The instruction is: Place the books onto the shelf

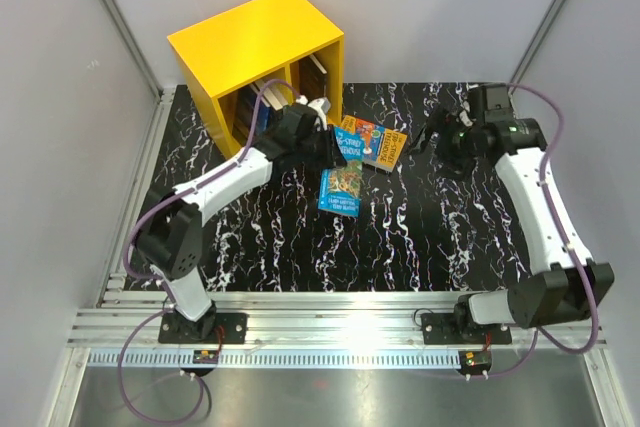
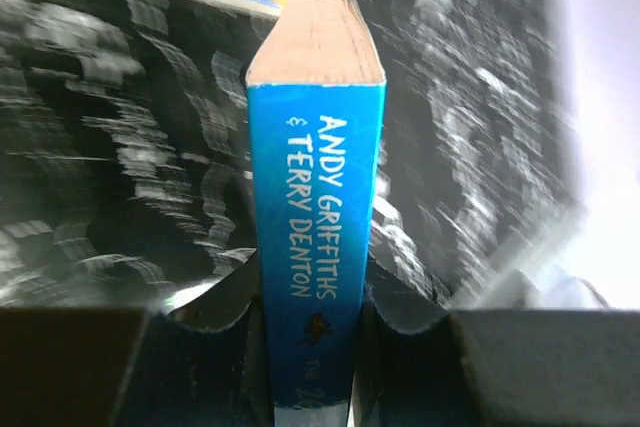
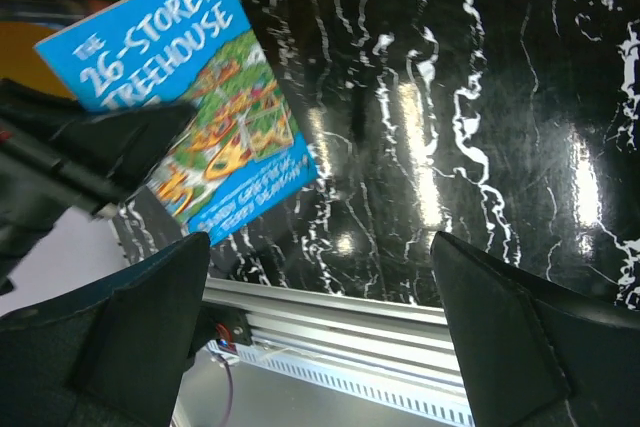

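My left gripper [image 1: 335, 152] is shut on a blue book [image 1: 342, 187], "The 26-Storey Treehouse". In the left wrist view its spine [image 2: 315, 227] stands between the two fingers [image 2: 225, 307], gripper [image 2: 310, 347]. The right wrist view shows its cover [image 3: 200, 97] tilted over the table. A second book [image 1: 378, 143], orange and blue, lies flat just behind it. The yellow shelf [image 1: 260, 42] stands at the back left with several books [image 1: 265, 97] upright in its two compartments. My right gripper [image 1: 420, 139] hangs open and empty to the right of the books, with nothing between its fingers [image 3: 320, 287].
The black marbled table [image 1: 420, 227] is fenced by grey walls left, right and behind. An aluminium rail [image 1: 330, 312] carrying both arm bases runs along the near edge. The left arm reaches diagonally across the table in front of the shelf's open face.
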Motion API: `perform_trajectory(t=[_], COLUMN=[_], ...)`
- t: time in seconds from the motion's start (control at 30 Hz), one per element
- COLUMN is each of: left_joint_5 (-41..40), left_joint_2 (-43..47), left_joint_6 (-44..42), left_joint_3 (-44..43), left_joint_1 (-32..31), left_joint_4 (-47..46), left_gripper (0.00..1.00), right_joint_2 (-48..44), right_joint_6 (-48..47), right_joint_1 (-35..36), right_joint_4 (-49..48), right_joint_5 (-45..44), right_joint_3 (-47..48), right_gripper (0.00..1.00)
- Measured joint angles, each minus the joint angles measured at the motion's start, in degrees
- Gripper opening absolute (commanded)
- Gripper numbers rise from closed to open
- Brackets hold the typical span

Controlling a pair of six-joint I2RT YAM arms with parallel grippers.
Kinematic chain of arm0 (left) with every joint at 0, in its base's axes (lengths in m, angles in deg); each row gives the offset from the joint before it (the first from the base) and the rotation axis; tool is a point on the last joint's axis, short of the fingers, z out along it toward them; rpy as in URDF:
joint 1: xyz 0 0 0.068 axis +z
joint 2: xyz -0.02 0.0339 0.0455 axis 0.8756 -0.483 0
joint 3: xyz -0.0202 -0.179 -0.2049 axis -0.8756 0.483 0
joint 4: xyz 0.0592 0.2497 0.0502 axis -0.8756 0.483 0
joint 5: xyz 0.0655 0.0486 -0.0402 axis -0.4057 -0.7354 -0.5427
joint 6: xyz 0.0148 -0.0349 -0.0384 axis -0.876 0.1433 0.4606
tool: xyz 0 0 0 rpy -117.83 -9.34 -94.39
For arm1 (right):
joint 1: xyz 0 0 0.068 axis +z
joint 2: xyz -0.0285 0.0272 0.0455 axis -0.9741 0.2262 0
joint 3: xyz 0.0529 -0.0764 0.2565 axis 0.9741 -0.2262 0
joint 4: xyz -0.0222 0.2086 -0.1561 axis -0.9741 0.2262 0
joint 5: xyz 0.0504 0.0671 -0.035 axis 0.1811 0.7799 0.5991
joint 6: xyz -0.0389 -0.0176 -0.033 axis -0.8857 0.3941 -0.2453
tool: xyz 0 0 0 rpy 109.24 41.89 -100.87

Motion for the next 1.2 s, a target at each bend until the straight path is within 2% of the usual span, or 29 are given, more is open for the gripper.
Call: perform_trajectory(t=[0.13,0.23,0.33,0.43,0.5,0.6,0.77,0.83,1.0,1.2], left_joint_5=[-24.48,-40.22,-51.63,-61.61,-68.0,-75.36,-84.06,-85.79,-88.89,-89.81], left_joint_2=[-1.16,-5.81,-10.1,-12.98,-16.7,-21.88,-23.06,-23.06,-23.23,-26.86], left_joint_6=[-3.8,-6.99,-11.87,-18.86,-24.0,-31.3,-42.27,-45.03,-55.15,-64.98], left_joint_3=[-9.68,-19.32,-24.52,-25.53,-29.14,-34.99,-33.11,-32.26,-26.56,-26.67], left_joint_1=[-6.12,-10.6,-13.4,-14.05,-13.81,-13.57,-13.75,-13.79,-13.66,-11.72], left_joint_4=[10.49,13.42,9.99,4.92,3.23,-0.15,-11.67,-15.37,-34.23,-52.81], left_gripper=[0.0,0.0,0.0,0.0,0.0,0.0,0.0,0.0,0.0,0.0], right_joint_2=[-4.15,-5.81,-6.82,-7.85,-8.5,-9.09,-9.27,-9.27,-9.27,-9.31], right_joint_6=[0.72,0.96,0.96,0.92,0.9,0.83,0.44,0.26,-0.24,-0.81], right_joint_1=[-0.15,-0.11,-0.11,-0.11,-0.09,0.37,1.6,2.03,3.32,5.2], right_joint_4=[2.4,4.96,7.28,9.25,10.58,11.78,12.35,12.41,12.46,12.44], right_joint_5=[0.28,0.44,0.42,0.42,0.42,0.42,0.39,0.39,0.35,0.33], right_joint_3=[3.26,2.49,-0.2,-3.21,-4.85,-6.36,-7.93,-8.66,-11.37,-15.72], right_gripper=[1.0,1.0,1.0,1.0,0.99,1.0,1.0,1.0,1.0,1.0])
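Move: My left hand already grips the blue 26-Storey Treehouse book by its spine. The mouth of the yellow shelf's right compartment lies about 17 cm ahead, 6 cm left and slightly above. The black book inside it is roughly 21 cm ahead, 4 cm left; the books in the left compartment are some 11 cm ahead, 18 cm left. The orange book lies flat 6 cm ahead, 10 cm right, 15 cm lower. From my empty right hand the mouth is around 17 cm ahead, 26 cm left, a little lower. Keeping the blue book pinched by its spine, I swing my left hand forward about 14 cm and up 11, then drift left to the right compartment's mouth, turning the wrist some 90 degrees until the fingers point level, forward and left, into it. My open right hand lifts briefly, then draws back and down, away from the shelf. ##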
